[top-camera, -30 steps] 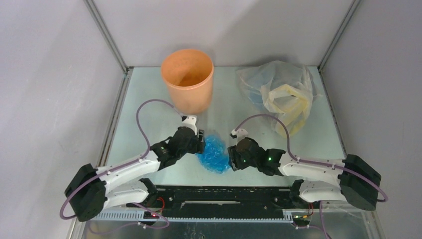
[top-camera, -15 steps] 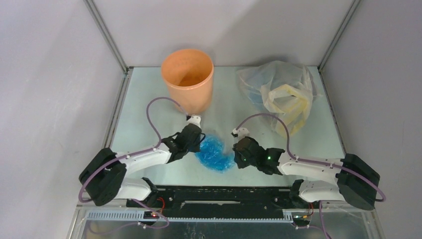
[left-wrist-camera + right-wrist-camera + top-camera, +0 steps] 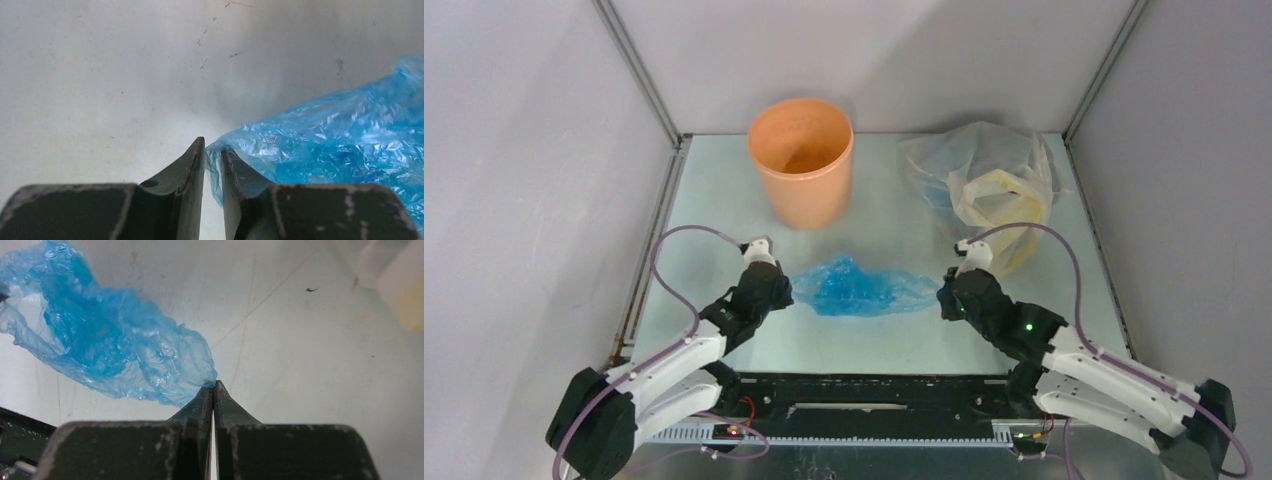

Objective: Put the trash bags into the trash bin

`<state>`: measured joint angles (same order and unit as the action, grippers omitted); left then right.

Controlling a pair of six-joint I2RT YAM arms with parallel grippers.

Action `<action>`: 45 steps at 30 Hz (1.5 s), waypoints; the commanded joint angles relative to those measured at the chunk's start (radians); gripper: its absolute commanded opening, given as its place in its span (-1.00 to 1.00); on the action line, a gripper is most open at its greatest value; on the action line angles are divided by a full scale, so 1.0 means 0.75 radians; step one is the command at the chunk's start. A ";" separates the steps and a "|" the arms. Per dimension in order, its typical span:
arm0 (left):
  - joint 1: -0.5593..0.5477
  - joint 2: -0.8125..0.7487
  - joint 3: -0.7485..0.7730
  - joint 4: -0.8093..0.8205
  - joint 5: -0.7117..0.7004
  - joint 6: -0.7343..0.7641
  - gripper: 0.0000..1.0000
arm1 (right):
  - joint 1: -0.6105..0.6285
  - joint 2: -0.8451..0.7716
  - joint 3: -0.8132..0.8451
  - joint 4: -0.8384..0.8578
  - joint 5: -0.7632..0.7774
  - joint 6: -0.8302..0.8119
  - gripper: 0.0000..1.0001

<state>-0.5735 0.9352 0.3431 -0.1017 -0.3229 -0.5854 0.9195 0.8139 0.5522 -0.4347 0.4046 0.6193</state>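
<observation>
The trash bag [image 3: 864,288], thin crinkly light-blue film, lies stretched out sideways on the table in front of the orange trash bin [image 3: 801,160]. My left gripper [image 3: 782,295] is at the bag's left end. In the left wrist view the bag [image 3: 340,140] has its edge tucked between the nearly closed jaws of that gripper [image 3: 212,154]. My right gripper [image 3: 944,290] is at the bag's right end. The right wrist view shows this gripper [image 3: 214,387] shut tight, with a corner of the bag [image 3: 115,345] pinched at its tips.
A large clear plastic sack [image 3: 989,190] with pale yellow contents sits at the back right, close behind the right arm, and its edge shows in the right wrist view [image 3: 395,275]. Grey walls and metal frame posts enclose the table on three sides.
Both grippers closed on the crumpled bag and moved apart, the left one to the left and the right one to the right, pulling the bag out into a long strip.
</observation>
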 commanded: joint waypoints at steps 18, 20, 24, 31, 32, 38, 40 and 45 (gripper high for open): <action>0.067 -0.315 0.076 -0.042 0.142 0.060 -1.00 | -0.216 -0.347 0.027 -0.185 0.145 -0.012 -1.00; 0.067 -0.327 0.176 -0.125 0.169 0.110 -1.00 | -0.219 -0.331 0.073 -0.149 0.079 -0.087 -1.00; 0.067 -0.334 0.365 -0.260 0.214 0.166 -1.00 | -0.221 -0.290 0.199 -0.124 -0.028 -0.186 -1.00; 0.068 -0.231 1.049 -0.549 0.205 0.257 -1.00 | -0.244 -0.064 0.851 -0.165 -0.149 -0.388 -1.00; 0.067 -0.206 1.191 -0.598 0.221 0.267 -1.00 | -0.244 -0.025 0.973 -0.188 -0.196 -0.401 -1.00; 0.068 -0.245 1.396 -0.612 0.309 0.235 -1.00 | -0.243 0.019 1.170 -0.241 -0.352 -0.339 -1.00; 0.067 -0.291 1.191 -0.584 0.284 0.217 -0.99 | -0.245 0.001 1.002 -0.267 -0.323 -0.313 -1.00; 0.067 -0.300 0.576 -0.433 0.379 0.062 -1.00 | -0.296 -0.055 0.544 -0.304 -0.304 -0.165 -1.00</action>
<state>-0.5278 0.6163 1.0897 -0.3950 -0.1226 -0.4515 0.7258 0.7444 1.1854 -0.5438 0.1982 0.4122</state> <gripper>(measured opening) 0.003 0.007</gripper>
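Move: The blue bag hangs stretched between the two grippers, low over the table: its middle is about 16 cm to the right of the left hand and level with it fore and aft, and some 15 cm left of the right hand, 3 cm ahead and 6 cm lower. The orange bin stands about 24 cm ahead of the left hand and 4 cm to its right. The clear bag lies roughly 25 cm ahead of the right hand and 12 cm to its right. The blue bag, still pinched by a corner in each gripper, is first drawn wider as the right hand slides about 7 cm to the right and the left fingers close fully on their edge. Then both hands whip it up, around 40 cm, the wrists tipping fingers-up by 35 to 45 degrees and the right hand easing back left, and at once start down again, some 8 cm, wrists tilting back. ##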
